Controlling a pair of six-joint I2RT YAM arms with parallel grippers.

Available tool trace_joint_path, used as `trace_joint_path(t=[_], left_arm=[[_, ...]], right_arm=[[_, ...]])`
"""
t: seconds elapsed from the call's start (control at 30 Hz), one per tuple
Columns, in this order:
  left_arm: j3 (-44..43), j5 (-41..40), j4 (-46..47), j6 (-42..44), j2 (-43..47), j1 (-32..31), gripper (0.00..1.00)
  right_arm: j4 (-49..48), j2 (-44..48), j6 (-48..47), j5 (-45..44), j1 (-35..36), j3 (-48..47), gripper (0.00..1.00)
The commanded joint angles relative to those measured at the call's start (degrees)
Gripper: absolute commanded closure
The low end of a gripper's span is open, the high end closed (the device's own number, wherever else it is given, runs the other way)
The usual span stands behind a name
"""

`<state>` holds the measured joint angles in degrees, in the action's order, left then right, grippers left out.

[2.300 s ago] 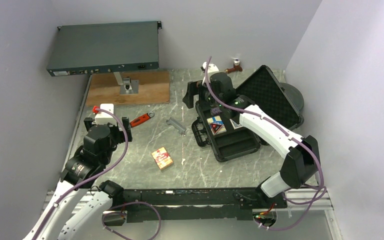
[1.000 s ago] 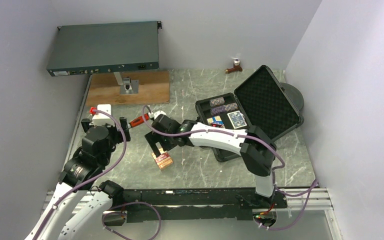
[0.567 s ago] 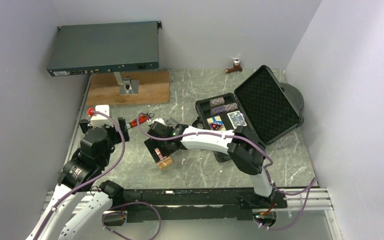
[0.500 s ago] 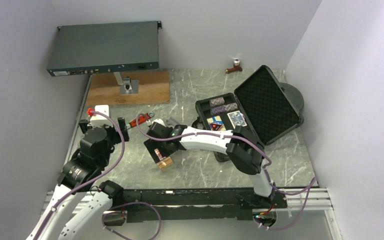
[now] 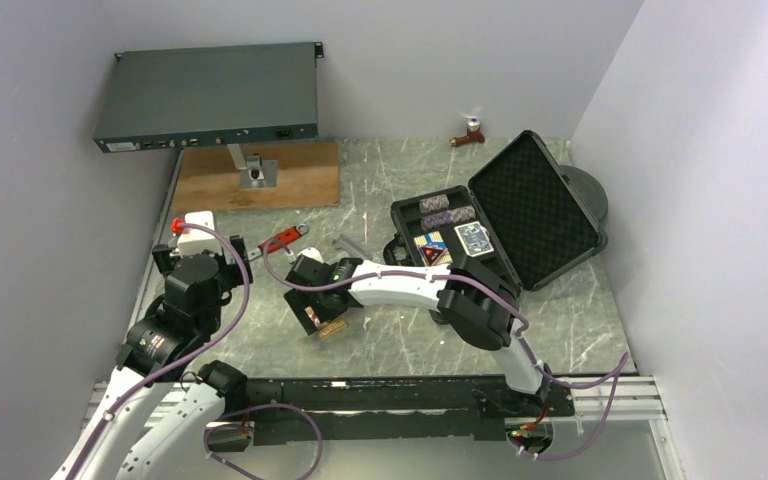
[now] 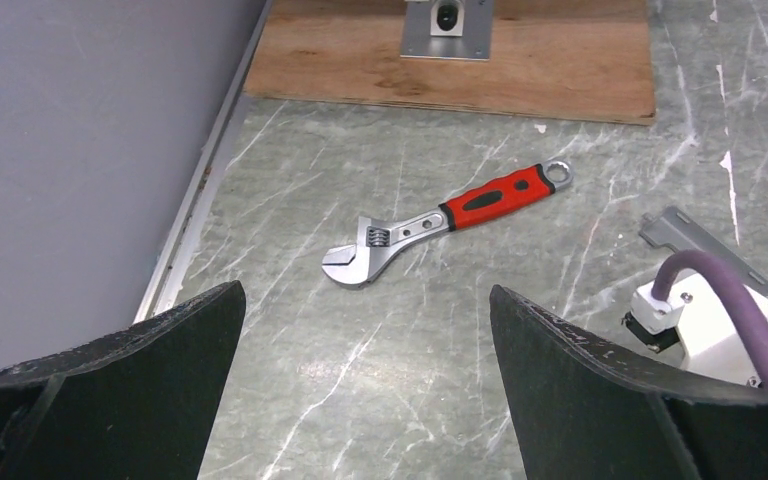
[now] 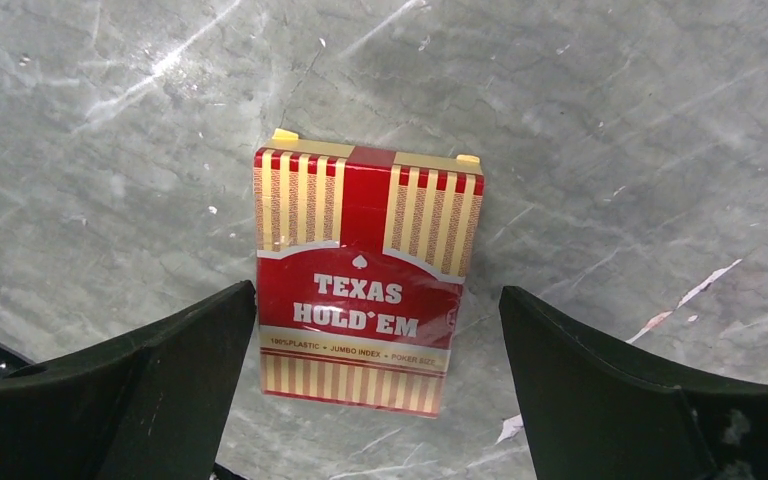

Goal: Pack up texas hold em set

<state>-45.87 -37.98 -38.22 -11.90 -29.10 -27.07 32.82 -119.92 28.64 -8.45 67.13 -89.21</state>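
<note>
The red-orange Texas Hold'em card box (image 7: 360, 285) lies flat on the marble table, seen as a small box (image 5: 333, 326) in the top view. My right gripper (image 7: 377, 292) hovers just over it, open, one finger on each side of the box and apart from it. The black case (image 5: 397, 212) stands open at the right with its foam-lined lid (image 5: 535, 205) raised. In it sit grey chip stacks (image 5: 436, 203), a blue card box (image 5: 473, 237) and a blue-yellow one (image 5: 432, 245). My left gripper (image 6: 365, 300) is open over bare table at the left.
A red-handled wrench (image 6: 450, 218) lies ahead of the left gripper. A metal bracket (image 5: 352, 246) lies near the case. A wooden board (image 5: 258, 175) and a dark rack unit (image 5: 208, 95) are at the back left. A dark round spool (image 5: 588, 190) sits behind the lid.
My right arm has swung from the case over to the red card box and come down, its open fingers now on either side of it. The left arm shifted slightly.
</note>
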Motion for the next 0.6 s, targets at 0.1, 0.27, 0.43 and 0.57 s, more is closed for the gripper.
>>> trace_joint_path(t=[0.1,0.27,0.43,0.57], left_arm=[[-0.3,-3.96,-0.28,-1.71,0.44,0.27,0.01],[-0.36,-3.99,-0.37,-1.64,0.44,0.3,0.01],[-0.25,-3.92,-0.24,-1.61,0.5,0.35,0.01],[-0.34,-3.77,-0.36,-1.57,0.44,0.35,0.01]], right_arm=[[1.88,-1.56,-0.09,-2.33,0.81,-2.35,0.12],[2.05,-2.61,-0.4,-1.08,0.98,-2.83,0.39],[2.51,-2.73,-0.61,-0.85,0.92,-3.53,0.62],[3.37,-1.09,-0.54,-2.28,0.6,-4.32,0.64]])
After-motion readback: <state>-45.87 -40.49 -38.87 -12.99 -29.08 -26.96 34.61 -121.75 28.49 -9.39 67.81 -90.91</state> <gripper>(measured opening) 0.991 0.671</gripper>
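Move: The red and cream Texas Hold'em card pack lies flat between the right hand's open fingers, its middle about 1 cm ahead, level sideways and 1 cm below. From that hand, the wrench is some 15 cm ahead and 13 cm left, the metal bracket 15 cm ahead and 6 cm right, and the case tray roughly 14 cm ahead and 29 cm right. From the left hand, the pack is about 22 cm right, 2 cm back and 24 cm below. The right hand sinks just under 1 cm over the card pack and closes its fingers, pinching its long sides. ##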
